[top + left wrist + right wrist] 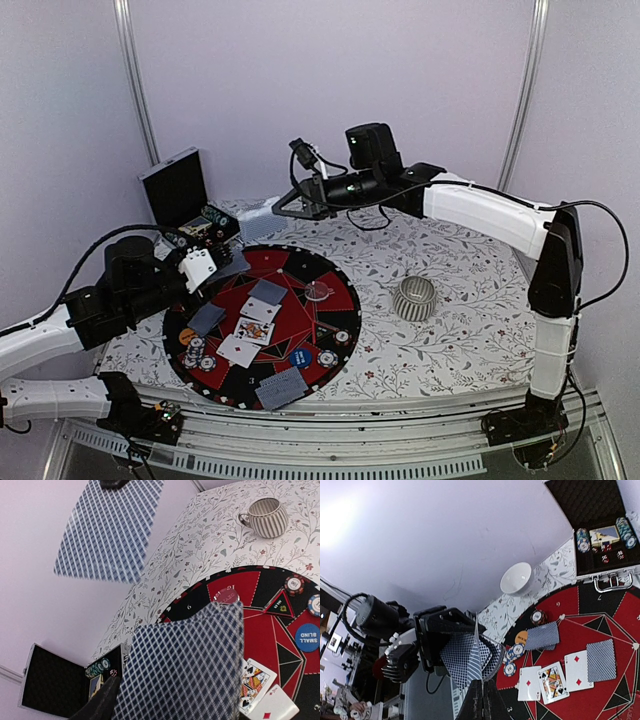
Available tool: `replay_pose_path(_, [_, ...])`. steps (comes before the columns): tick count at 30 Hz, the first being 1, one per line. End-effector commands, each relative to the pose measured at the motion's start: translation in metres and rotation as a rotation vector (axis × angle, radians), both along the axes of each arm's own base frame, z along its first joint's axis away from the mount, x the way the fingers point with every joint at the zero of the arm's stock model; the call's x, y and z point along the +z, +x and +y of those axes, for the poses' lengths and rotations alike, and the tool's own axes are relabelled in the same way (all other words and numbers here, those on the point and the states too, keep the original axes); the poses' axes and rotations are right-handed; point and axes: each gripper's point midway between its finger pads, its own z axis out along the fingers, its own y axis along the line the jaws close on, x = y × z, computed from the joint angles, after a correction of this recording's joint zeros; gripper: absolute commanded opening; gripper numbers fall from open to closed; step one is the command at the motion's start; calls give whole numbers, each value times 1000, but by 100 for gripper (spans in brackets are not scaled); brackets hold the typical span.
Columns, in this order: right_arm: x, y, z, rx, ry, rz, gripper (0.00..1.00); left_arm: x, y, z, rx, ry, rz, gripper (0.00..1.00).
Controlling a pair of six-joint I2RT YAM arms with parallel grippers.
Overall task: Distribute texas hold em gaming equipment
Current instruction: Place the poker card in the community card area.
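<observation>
My left gripper (pixel 222 262) is shut on a deck of grey-blue-backed cards (pixel 185 665), held over the left rim of the round red and black mat (pixel 345 322). My right gripper (pixel 482 690) is shut on a single card (pixel 477 647), seen edge-on, lifted just beyond the deck; its back (pixel 107 527) shows in the left wrist view. On the mat lie face-down cards (pixel 268 291), face-up cards (pixel 255 332), striped chips (pixel 327 357), a blue disc (pixel 300 357), an orange disc (pixel 186 336) and a clear disc (pixel 317 291).
A black hinged case (pixel 178 190) stands open at the back left with chips inside. A ribbed silver cup (pixel 413 297) sits right of the mat. A white bowl (pixel 517 578) lies near the case. The table carries a floral cloth (pixel 470 320).
</observation>
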Motion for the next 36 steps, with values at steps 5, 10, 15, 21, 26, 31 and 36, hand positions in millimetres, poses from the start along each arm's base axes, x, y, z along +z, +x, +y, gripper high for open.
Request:
replay_pose_path(5, [19,79,-53,-402,189,-21,1,15,4,4,26,-32,-28,52])
replay_pose_path(10, [-69,125,-40,-569,191,165,1,16,4,5,31,-34,-30,52])
replay_pose_path(15, [-148,153,-12,-645,186,347,1,18,2,6,31,-40,-37,52])
replay_pose_path(21, [-218,168,13,-707,102,425,1,20,2,6,30,-45,-36,52])
replay_pose_path(26, [-241,170,16,-765,73,438,1,19,2,6,28,-47,-32,52])
replay_pose_path(31, [-253,165,22,-781,42,443,2,19,2,5,28,-44,-30,52])
replay_pose_path(36, [-252,160,25,-777,33,441,4,19,2,6,28,-46,-31,52])
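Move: The right hand already holds the blue-backed poker card high over the mat; the spot it goes for, the mat's far rim by seat 8, lies about 17 cm ahead, 5 cm left and 27 cm below. The face-down community card is roughly 8 cm ahead and 7 left, the clear dealer disc 8 ahead and 6 right, both some 29 below. From the left hand, with the deck, that rim spot is about 21 cm ahead, 8 right, 20 below. The right arm carries the pinched card some 25 cm down and 16 cm forward to the mat's far rim, first bowing about 5 cm to its right and then back left, while the hand swings clockwise by about 45 degrees and rolls. At the bottom it comes up again by about 2 cm and stops low over the rim, fingers still shut on the card, the left hand keeping the deck in place. ##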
